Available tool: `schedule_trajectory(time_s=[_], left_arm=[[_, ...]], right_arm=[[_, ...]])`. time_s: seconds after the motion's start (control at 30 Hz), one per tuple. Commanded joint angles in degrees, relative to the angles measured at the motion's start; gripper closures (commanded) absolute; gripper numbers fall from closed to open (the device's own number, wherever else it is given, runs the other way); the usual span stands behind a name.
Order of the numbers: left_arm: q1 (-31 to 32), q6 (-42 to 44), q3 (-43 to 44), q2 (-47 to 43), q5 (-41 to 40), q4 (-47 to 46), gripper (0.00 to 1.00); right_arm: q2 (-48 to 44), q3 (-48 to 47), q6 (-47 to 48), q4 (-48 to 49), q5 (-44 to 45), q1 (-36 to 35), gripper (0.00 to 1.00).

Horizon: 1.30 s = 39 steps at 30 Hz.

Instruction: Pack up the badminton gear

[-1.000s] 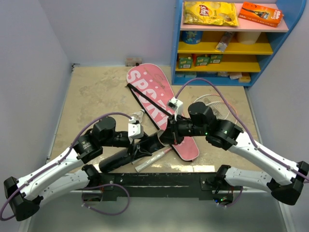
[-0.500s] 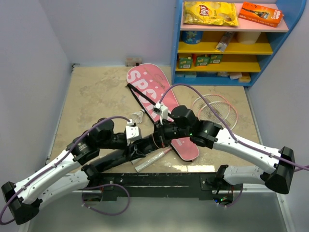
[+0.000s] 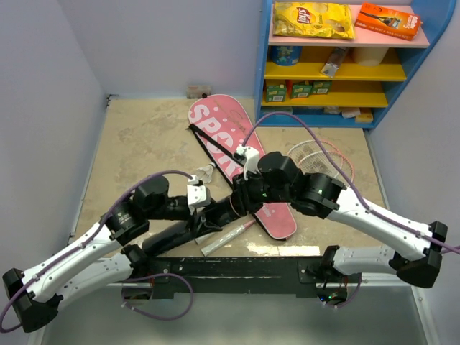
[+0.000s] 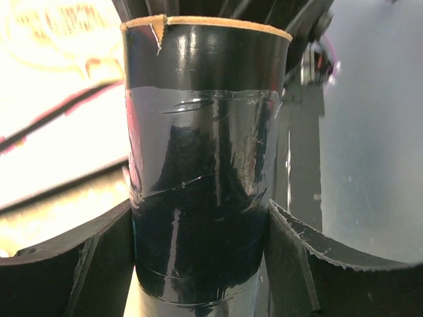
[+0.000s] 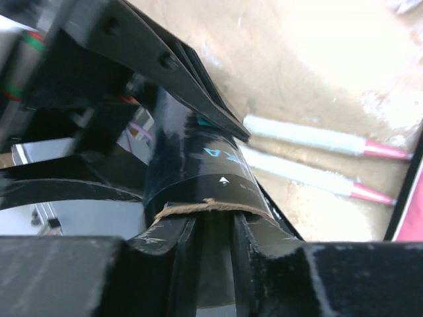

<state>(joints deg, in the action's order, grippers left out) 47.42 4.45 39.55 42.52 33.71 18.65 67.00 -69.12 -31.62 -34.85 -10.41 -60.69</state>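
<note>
A long black tube (image 3: 171, 241) lies slanted above the floor, and my left gripper (image 3: 205, 219) is shut on it. In the left wrist view the tube (image 4: 205, 165) fills the space between both pads of the left gripper (image 4: 198, 224). My right gripper (image 3: 241, 201) meets the tube's open end. In the right wrist view the tips of the right gripper (image 5: 215, 221) sit inside the tube's (image 5: 192, 165) cardboard rim, a narrow gap between them, nothing held. The pink bag (image 3: 230, 154) lettered SPORT lies behind. Two rackets (image 3: 323, 162) lie to the right, their pale handles (image 5: 310, 137) beside the tube. A white shuttlecock (image 3: 207, 170) rests near the bag.
A blue shelf unit (image 3: 338, 68) stands at the back right, with a yellow snack packet (image 3: 313, 19) and an orange box (image 3: 388, 20) on top. Lilac walls close in the left and right sides. The arms' black base bar (image 3: 237, 269) runs along the near edge.
My right gripper has swung left to the tube's mouth and its fingers have parted a little. The left gripper has kept its hold on the tube.
</note>
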Motion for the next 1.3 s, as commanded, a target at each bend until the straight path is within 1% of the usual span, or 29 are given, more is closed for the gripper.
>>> schedule_trajectory(time_s=[0.0,0.23,0.3,0.37,0.4,0.5,0.53,0.6,0.63,0.67,0.7,0.8,0.87,0.93,1.0,1.07,1.1,1.13,1.2,1.27], left_arm=[[0.83,-1.81,1.23,1.51,0.83,-8.11,0.77],[0.83,-1.90,1.23,1.86,-0.75,-7.93,0.77],[0.83,-2.07,1.32,1.60,-2.07,-7.76,0.77],[0.83,-2.69,1.32,1.77,-6.10,-7.84,0.78],[0.75,-2.86,1.58,2.04,-8.20,-7.32,0.77],[0.66,-4.00,2.20,2.82,-20.31,-6.00,0.78],[0.57,-4.01,2.28,2.92,-22.27,-5.74,0.78],[0.04,-4.01,2.37,3.09,-27.35,-5.30,0.78],[-0.57,-6.10,2.55,3.18,-29.13,-5.03,0.78],[-1.09,-6.38,2.64,3.27,-30.97,-4.42,0.78],[-1.45,-6.73,2.81,3.44,-33.51,-4.24,0.78],[-4.78,-8.40,3.25,3.88,-40.02,-3.63,0.78],[-8.73,-10.16,3.25,3.97,-42.49,-3.36,0.78],[-12.24,-12.08,3.52,4.32,-46.10,-3.10,0.76],[-13.75,-12.79,3.78,4.67,-48.99,-2.66,0.76],[-15.33,-14.03,4.04,5.11,-51.28,-1.79,0.76],[-15.86,-14.29,4.22,5.55,-52.86,-1.69,0.76],[-17.08,-14.64,4.31,5.81,-53.05,-1.61,0.76],[-18.58,-14.99,4.66,6.52,-53.14,-1.25,0.77],[-21.04,-15.70,4.83,6.87,-53.23,-0.82,0.78]], right_arm=[[-3.19,-10.22,1.47,1.11,4.87,-1.72,0.71],[-4.95,-18.49,3.14,-8.28,15.24,-1.28,0.64],[-4.69,-21.04,3.93,-10.23,20.40,-1.28,0.63],[-3.55,-22.02,4.80,-12.34,24.02,-1.28,0.61],[-2.85,-22.80,5.42,-12.96,27.69,-1.28,0.61],[0.05,-22.11,6.22,-13.14,31.85,-0.49,0.57],[1.71,-21.93,6.39,-12.18,33.25,-0.05,0.57],[3.22,-21.06,6.83,-10.68,34.05,2.13,0.56],[4.18,-20.97,6.92,-9.37,34.06,3.19,0.56],[5.58,-20.70,7.18,-8.49,33.36,4.60,0.56],[6.38,-20.09,7.10,-7.61,32.75,7.48,0.57],[9.72,-18.77,8.06,-4.09,31.07,10.84,0.57],[12.26,-18.51,9.46,-2.68,31.16,11.03,0.57],[16.83,-17.98,10.60,-1.63,30.46,11.11,0.56],[21.12,-16.76,11.66,-0.40,29.23,11.03,0.55],[23.34,-16.31,12.97,1.71,28.18,10.94,0.53],[24.65,-15.61,13.51,2.59,25.47,10.94,0.50],[26.41,-15.17,14.03,4.77,24.66,10.77,0.49],[28.70,-14.99,15.53,5.84,23.95,9.89,0.44],[32.57,-15.78,16.76,6.46,24.04,9.01,0.42]])
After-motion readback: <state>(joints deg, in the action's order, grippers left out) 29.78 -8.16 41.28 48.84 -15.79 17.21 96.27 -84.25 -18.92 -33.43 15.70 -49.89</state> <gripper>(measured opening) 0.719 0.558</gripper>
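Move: From the right hand, whose fingers are still inside the mouth of the black tube, the remaining shuttlecock lies about 27 cm ahead, 12 cm to the left and 24 cm below. The pink bag's middle is level with it, some 16 cm to its right. The two white-pink sticks lie just about 2 cm ahead and 4 cm left of the right hand, also 24 cm down. From the left hand, which grips the tube, that shuttlecock is roughly 27 cm straight ahead and 20 cm below. Up first, by about 14 cm and a little to the right, the right fingers come free of the tube's mouth, then the hand arcs forward and down towards the remaining shuttlecock, opening farther as it swings round to point ahead-left and down. The left hand keeps its grip on the tube and carries it forward and left, turning it nearly 70 degrees counter-clockwise. ##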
